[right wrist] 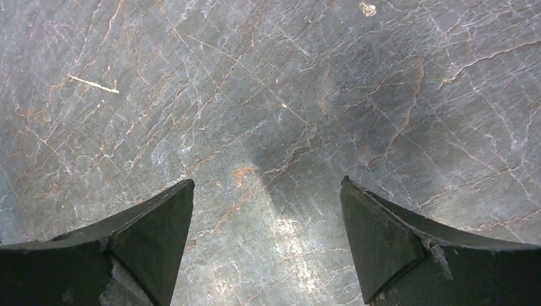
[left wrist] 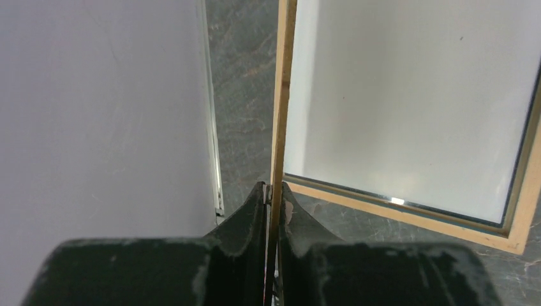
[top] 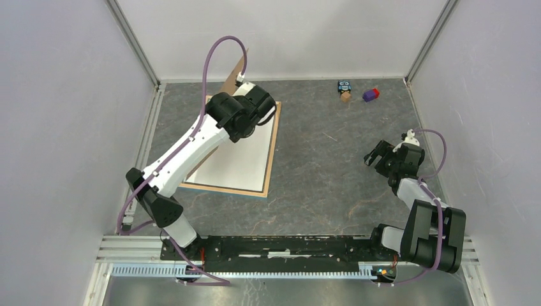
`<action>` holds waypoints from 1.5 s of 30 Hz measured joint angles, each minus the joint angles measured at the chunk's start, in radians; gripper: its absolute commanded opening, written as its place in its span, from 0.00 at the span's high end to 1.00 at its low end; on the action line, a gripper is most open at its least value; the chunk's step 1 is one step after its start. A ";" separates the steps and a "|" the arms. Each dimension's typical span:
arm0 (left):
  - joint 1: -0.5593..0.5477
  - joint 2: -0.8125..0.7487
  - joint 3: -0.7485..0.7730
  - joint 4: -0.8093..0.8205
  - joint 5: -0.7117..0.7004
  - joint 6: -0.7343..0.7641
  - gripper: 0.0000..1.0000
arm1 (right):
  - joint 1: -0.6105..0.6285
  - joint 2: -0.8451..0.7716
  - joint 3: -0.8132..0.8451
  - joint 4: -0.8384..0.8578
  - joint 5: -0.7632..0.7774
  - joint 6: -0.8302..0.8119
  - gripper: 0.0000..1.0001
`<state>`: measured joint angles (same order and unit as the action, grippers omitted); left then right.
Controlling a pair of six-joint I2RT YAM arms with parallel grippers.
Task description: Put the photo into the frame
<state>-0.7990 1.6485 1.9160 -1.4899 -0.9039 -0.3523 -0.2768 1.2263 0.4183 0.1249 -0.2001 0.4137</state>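
The frame (top: 272, 150) lies flat at the left of the table, pale wood back up, a blue edge along its near side and a glossy white panel inside. In the left wrist view its wood rail (left wrist: 395, 213) runs below right. My left gripper (top: 245, 80) hovers over the frame's far end, shut (left wrist: 274, 191) on a thin brown sheet (top: 235, 70) held upright and seen edge-on (left wrist: 284, 95). A thin reddish sliver lies against that sheet between the fingers; I cannot tell what it is. The photo's patterned face is hidden. My right gripper (top: 381, 153) is open (right wrist: 268, 191) over bare table.
A small blue block behind a wooden block (top: 345, 90) and a purple-and-red block (top: 370, 95) sit at the back of the table. White walls enclose the table, with a metal rail (top: 149, 127) along the left side close to the frame.
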 measured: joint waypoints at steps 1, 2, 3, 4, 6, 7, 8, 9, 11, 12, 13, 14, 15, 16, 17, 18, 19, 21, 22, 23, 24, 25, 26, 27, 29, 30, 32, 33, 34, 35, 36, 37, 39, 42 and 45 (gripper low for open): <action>0.025 -0.002 -0.040 0.026 0.024 0.006 0.98 | 0.000 0.000 0.000 0.000 0.000 0.000 0.10; 0.043 -0.007 -0.077 0.050 0.045 0.018 0.98 | 0.000 0.000 0.000 0.000 0.000 0.000 0.10; 0.059 -0.016 -0.112 0.074 0.059 0.028 0.98 | 0.000 0.000 0.000 0.000 0.000 0.000 0.10; 0.077 -0.033 -0.159 0.106 0.079 0.039 0.98 | 0.000 0.000 0.000 0.001 -0.001 0.000 0.10; 0.104 -0.072 -0.230 0.151 0.108 0.054 0.98 | 0.000 0.000 0.000 0.001 -0.002 0.000 0.10; 0.110 -0.095 -0.258 0.176 0.112 0.061 0.98 | 0.000 0.000 0.000 0.001 -0.002 0.000 0.10; 0.116 -0.120 -0.280 0.196 0.117 0.070 0.98 | 0.000 0.001 0.000 0.001 -0.003 0.000 0.10; 0.122 -0.141 -0.298 0.212 0.121 0.079 0.98 | 0.000 0.002 0.000 0.001 -0.004 0.000 0.10; 0.134 -0.180 -0.325 0.246 0.126 0.098 0.98 | 0.000 0.002 0.000 0.002 -0.005 0.000 0.10; 0.137 -0.190 -0.333 0.258 0.126 0.107 0.98 | 0.000 0.002 0.000 0.002 -0.005 0.000 0.10; 0.141 -0.200 -0.340 0.273 0.125 0.113 0.98 | 0.000 0.003 0.000 0.002 -0.005 0.000 0.10; 0.143 -0.204 -0.344 0.283 0.122 0.118 0.98 | 0.000 0.003 0.000 0.002 -0.005 0.000 0.10; 0.146 -0.206 -0.347 0.295 0.121 0.124 0.98 | 0.000 0.004 0.000 0.002 -0.005 0.000 0.10; 0.148 -0.206 -0.348 0.304 0.121 0.130 0.98 | 0.000 0.004 0.000 0.002 -0.005 0.000 0.10; 0.148 -0.206 -0.352 0.317 0.121 0.134 0.98 | 0.000 0.005 0.000 0.002 -0.005 0.000 0.10; 0.148 -0.205 -0.356 0.324 0.121 0.138 0.98 | 0.000 0.005 0.000 0.002 -0.005 0.000 0.10; 0.148 -0.205 -0.361 0.334 0.121 0.142 0.98 | 0.000 0.006 0.000 0.002 -0.005 0.000 0.10; 0.148 -0.204 -0.367 0.346 0.121 0.144 0.98 | 0.002 0.008 0.000 0.002 -0.005 0.000 0.10; 0.148 -0.202 -0.370 0.349 0.121 0.144 0.98 | 0.002 0.009 0.000 0.002 -0.005 0.000 0.10; 0.150 -0.202 -0.373 0.353 0.121 0.145 0.98 | 0.002 0.011 0.000 0.002 -0.005 0.000 0.10; 0.150 -0.202 -0.377 0.357 0.121 0.145 0.98 | 0.002 0.013 0.000 0.002 -0.005 0.000 0.10; 0.152 -0.202 -0.381 0.362 0.120 0.145 0.98 | 0.002 0.014 0.000 0.002 -0.005 0.000 0.10; 0.154 -0.202 -0.385 0.367 0.120 0.145 0.98 | 0.002 0.015 0.000 0.002 -0.005 0.001 0.10; 0.157 -0.202 -0.391 0.370 0.120 0.145 0.98 | 0.002 0.015 0.000 0.002 -0.005 0.000 0.10; 0.161 -0.202 -0.402 0.375 0.119 0.145 0.98 | 0.005 0.016 0.000 0.002 -0.005 0.000 0.10; 0.163 -0.202 -0.408 0.376 0.117 0.145 0.98 | 0.005 0.016 0.000 0.003 -0.005 0.001 0.10; 0.166 -0.201 -0.423 0.383 0.108 0.146 0.98 | 0.007 0.017 0.000 0.003 -0.005 0.000 0.10; 0.168 -0.200 -0.427 0.383 0.105 0.149 0.98 | 0.007 0.017 0.000 0.003 -0.005 0.000 0.10; 0.170 -0.200 -0.430 0.384 0.103 0.155 0.98 | 0.008 0.017 0.000 0.005 -0.005 0.000 0.09; 0.172 -0.198 -0.431 0.383 0.101 0.158 0.98 | 0.008 0.017 0.000 0.007 -0.005 0.000 0.09; 0.175 -0.197 -0.431 0.384 0.101 0.163 0.98 | 0.009 0.017 0.000 0.009 -0.005 0.000 0.09; 0.175 -0.196 -0.431 0.384 0.101 0.167 0.98 | 0.009 0.017 0.000 0.010 -0.005 0.000 0.08; 0.176 -0.196 -0.431 0.384 0.101 0.171 0.98 | 0.014 0.017 0.000 0.012 -0.005 0.000 0.07; 0.176 -0.196 -0.431 0.384 0.103 0.174 0.98 | 0.019 0.017 0.000 0.016 -0.005 0.000 0.05; 0.177 -0.192 -0.431 0.385 0.103 0.175 0.98 | 0.025 0.017 0.000 0.016 -0.005 -0.002 0.04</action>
<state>-0.6216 1.4570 1.4849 -1.1049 -0.8013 -0.1776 -0.2516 1.2430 0.4183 0.1413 -0.2050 0.4118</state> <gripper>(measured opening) 0.136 0.952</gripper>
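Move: The brown backing board is already pinched by one long edge in the left hand, slanting down over the frame. The frame's middle lies some 5 cm ahead of this hand, about level with it sideways and roughly 30 cm below. The white-backed photo is inside it, at the same place. The frame's left rail is about 12 cm to the hand's left and 5 cm ahead, just as far down. From the right hand, the frame's middle is around 45 cm left, 3 cm ahead and 5 cm lower. The backing board is brought down and to the left, towards the frame's left rail, by the left hand, which keeps its pinch. It dips quickly by nearly 5 cm while going left, eases up about 1 cm, then sinks again slowly, ending some 6 cm lower and 4.5 cm farther left before it comes to rest, the wrist turning hardly at all. ##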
